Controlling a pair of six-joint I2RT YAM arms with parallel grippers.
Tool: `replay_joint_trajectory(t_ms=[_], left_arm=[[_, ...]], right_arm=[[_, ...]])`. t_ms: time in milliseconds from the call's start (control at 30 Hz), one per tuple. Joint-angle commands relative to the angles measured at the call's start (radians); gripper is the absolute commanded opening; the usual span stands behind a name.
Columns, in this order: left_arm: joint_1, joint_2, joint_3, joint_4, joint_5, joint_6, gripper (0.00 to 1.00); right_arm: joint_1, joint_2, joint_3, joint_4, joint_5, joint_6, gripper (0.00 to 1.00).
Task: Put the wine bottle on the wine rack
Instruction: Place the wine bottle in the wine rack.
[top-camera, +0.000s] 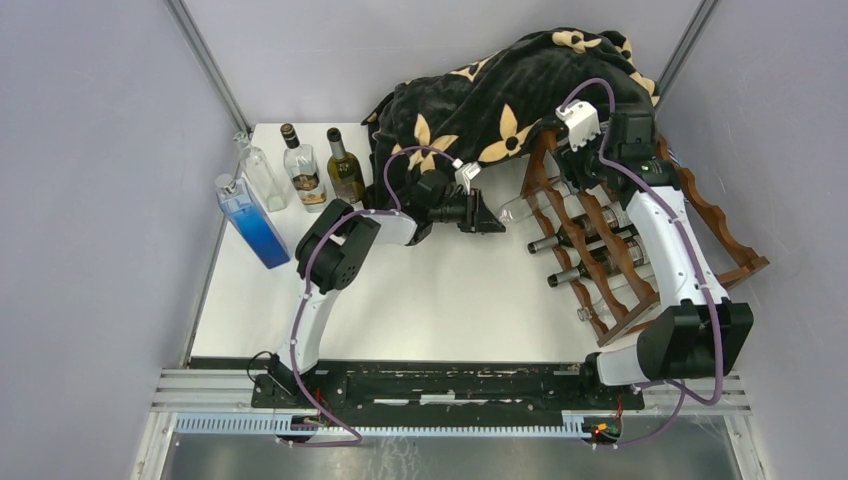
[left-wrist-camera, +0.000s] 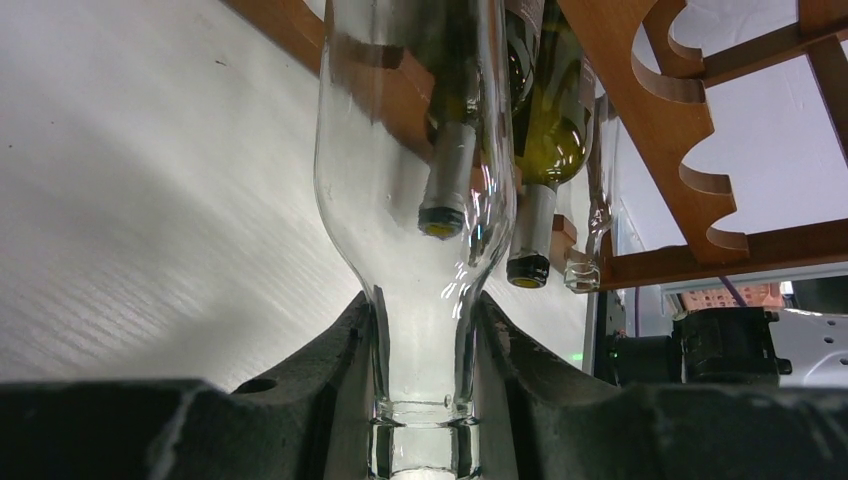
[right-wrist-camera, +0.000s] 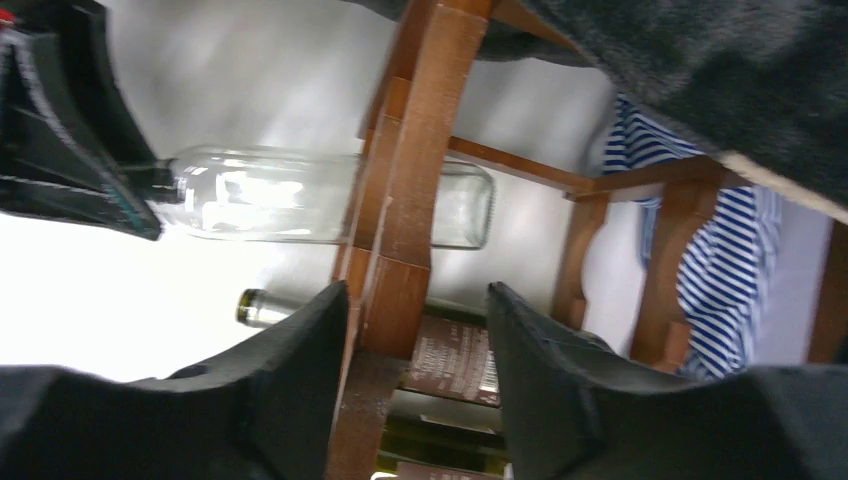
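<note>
A clear glass wine bottle (top-camera: 515, 210) lies level, its neck clamped in my left gripper (top-camera: 490, 213) and its body reaching across the top-left end of the wine rack (top-camera: 640, 240). In the left wrist view both fingers press the wine bottle's (left-wrist-camera: 415, 150) neck at the left gripper (left-wrist-camera: 422, 330), with the rack's scalloped rails (left-wrist-camera: 650, 90) behind. My right gripper (right-wrist-camera: 418, 300) straddles a rack post (right-wrist-camera: 410, 170): the left finger lies against the wood, the right finger stands apart. The clear bottle (right-wrist-camera: 260, 195) crosses behind that post.
Two capped bottles (top-camera: 575, 240) lie in the rack's lower tiers. Three glass bottles (top-camera: 302, 168) and a blue bottle (top-camera: 252, 220) stand at the back left. A dark flowered blanket (top-camera: 510, 90) is heaped behind the rack. A striped cloth (right-wrist-camera: 720, 250) shows beyond it.
</note>
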Motion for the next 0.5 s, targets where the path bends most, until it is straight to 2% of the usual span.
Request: replay_joint_trajectory(t_ms=[0, 133, 267, 467], left_arm=[[-0.011, 0.006, 0.068, 0.139, 0.033, -0.033, 0.02], [-0.015, 0.007, 0.067, 0.139, 0.022, -0.029, 0.02], [-0.023, -0.008, 0.043, 0.154, 0.009, -0.026, 0.02], [-0.033, -0.047, -0.017, 0.219, -0.025, -0.055, 0.02]], right_arm=[[-0.016, 0.023, 0.076, -0.047, -0.189, 0.016, 0.53], [-0.016, 0.038, 0.08, -0.079, -0.269, 0.02, 0.31], [-0.016, 0.046, 0.08, -0.102, -0.32, 0.036, 0.16], [-0.01, 0.038, 0.08, -0.109, -0.384, 0.074, 0.1]])
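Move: The clear wine bottle, still held by its neck in the left hand, already reaches into its rack slot, whose middle is about 14 cm to that hand's right, 3 cm ahead and 3 below. The next slot's dark bottle lies roughly 18 cm right and 2 back. For the open right hand, the rack's upper rail is 2 cm left, level fore and aft, 1 below; the clear bottle's middle is about 3 left, 2 ahead, 14 below. The rack's upper rail, already standing between the right hand's open fingers, gets pinched: the right hand shifts about 2 cm left onto it, rolling some 10 degrees left side up as the fingers close on the wood. The clear bottle stays gripped by the neck in the left hand, which eases only about 1 cm right and slightly down, towards the slot. ##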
